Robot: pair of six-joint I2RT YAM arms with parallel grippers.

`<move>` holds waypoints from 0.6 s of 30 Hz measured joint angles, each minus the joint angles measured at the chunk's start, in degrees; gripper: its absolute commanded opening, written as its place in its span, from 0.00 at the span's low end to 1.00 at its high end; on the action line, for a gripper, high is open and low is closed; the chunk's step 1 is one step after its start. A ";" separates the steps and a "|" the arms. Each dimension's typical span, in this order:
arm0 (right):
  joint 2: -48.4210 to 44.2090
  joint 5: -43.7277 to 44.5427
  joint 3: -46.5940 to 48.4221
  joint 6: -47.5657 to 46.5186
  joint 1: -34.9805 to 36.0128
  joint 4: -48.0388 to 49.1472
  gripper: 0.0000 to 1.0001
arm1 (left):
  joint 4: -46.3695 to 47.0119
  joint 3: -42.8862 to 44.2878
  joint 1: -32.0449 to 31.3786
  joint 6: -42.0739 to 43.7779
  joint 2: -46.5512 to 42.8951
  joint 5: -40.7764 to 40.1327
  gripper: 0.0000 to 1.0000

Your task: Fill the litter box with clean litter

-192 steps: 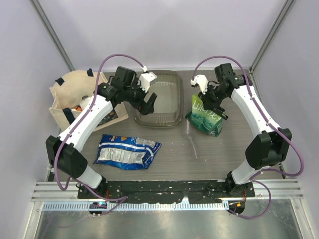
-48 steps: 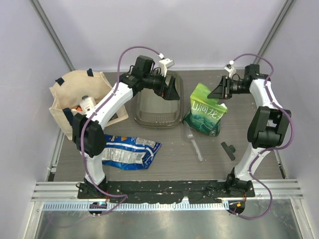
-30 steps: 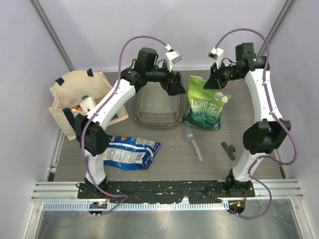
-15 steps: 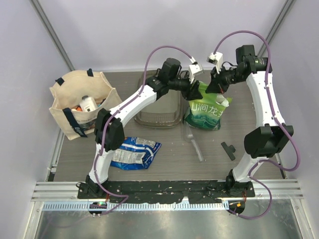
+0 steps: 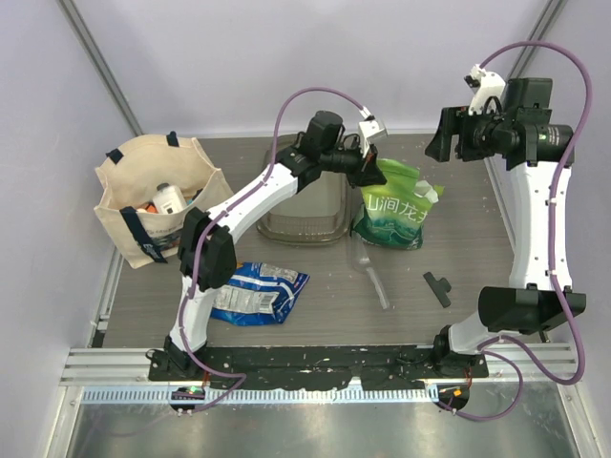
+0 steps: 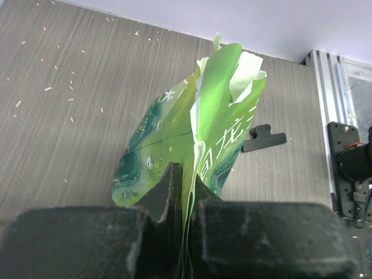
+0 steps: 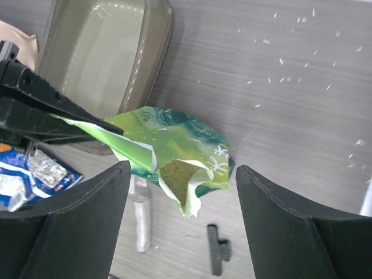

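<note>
The green-and-white bag [image 5: 391, 215] stands upright on the table, just right of the litter box [image 5: 304, 218]. My left gripper [image 5: 373, 176] is shut on the bag's upper left edge; in the left wrist view the thin green film [image 6: 200, 133] is pinched between the jaws [image 6: 187, 195]. My right gripper [image 5: 437, 135] hangs open, high above and to the right of the bag, holding nothing. Through its spread fingers [image 7: 183, 167] I see the bag's open mouth with tan clean litter [image 7: 177, 173] inside. The smoky litter box [image 7: 104, 52] looks bare inside.
A black clip [image 5: 439, 286] and a clear plastic scoop [image 5: 370, 275] lie on the table in front of the bag. A blue crinkly packet [image 5: 243, 291] lies front left. A beige tote bag [image 5: 153, 196] stands at the far left.
My left gripper has reached over the litter box and shut on the bag's top. My right gripper has let go of the bag, opened, and lifted away up and to the right.
</note>
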 measured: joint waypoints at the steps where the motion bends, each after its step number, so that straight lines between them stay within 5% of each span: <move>1: -0.11 1.16 -0.17 1.75 0.09 -0.17 0.79 | 0.85 -0.98 0.04 -1.07 -0.48 -0.24 0.00; 18: 0.79 8.37 -14.05 11.34 0.72 -4.68 0.77 | 7.30 -10.69 -0.26 -9.94 -5.97 -3.61 0.00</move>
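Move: The torn flap at the litter bag's mouth lies some 13 cm below the right hand, about 3 cm left and 3 cm back. The scoop is roughly 17 cm left and 15 cm back, the black clip about 19 cm back and 1 cm right, both on the table some 34 cm down. From the left hand, already pinching the bag's other corner, the flap is around 14 cm right, 2 cm back and 4 cm lower. Open right hand sinks about 10 cm towards the torn flap, tipping down some 25 degrees; left keeps pinching. ##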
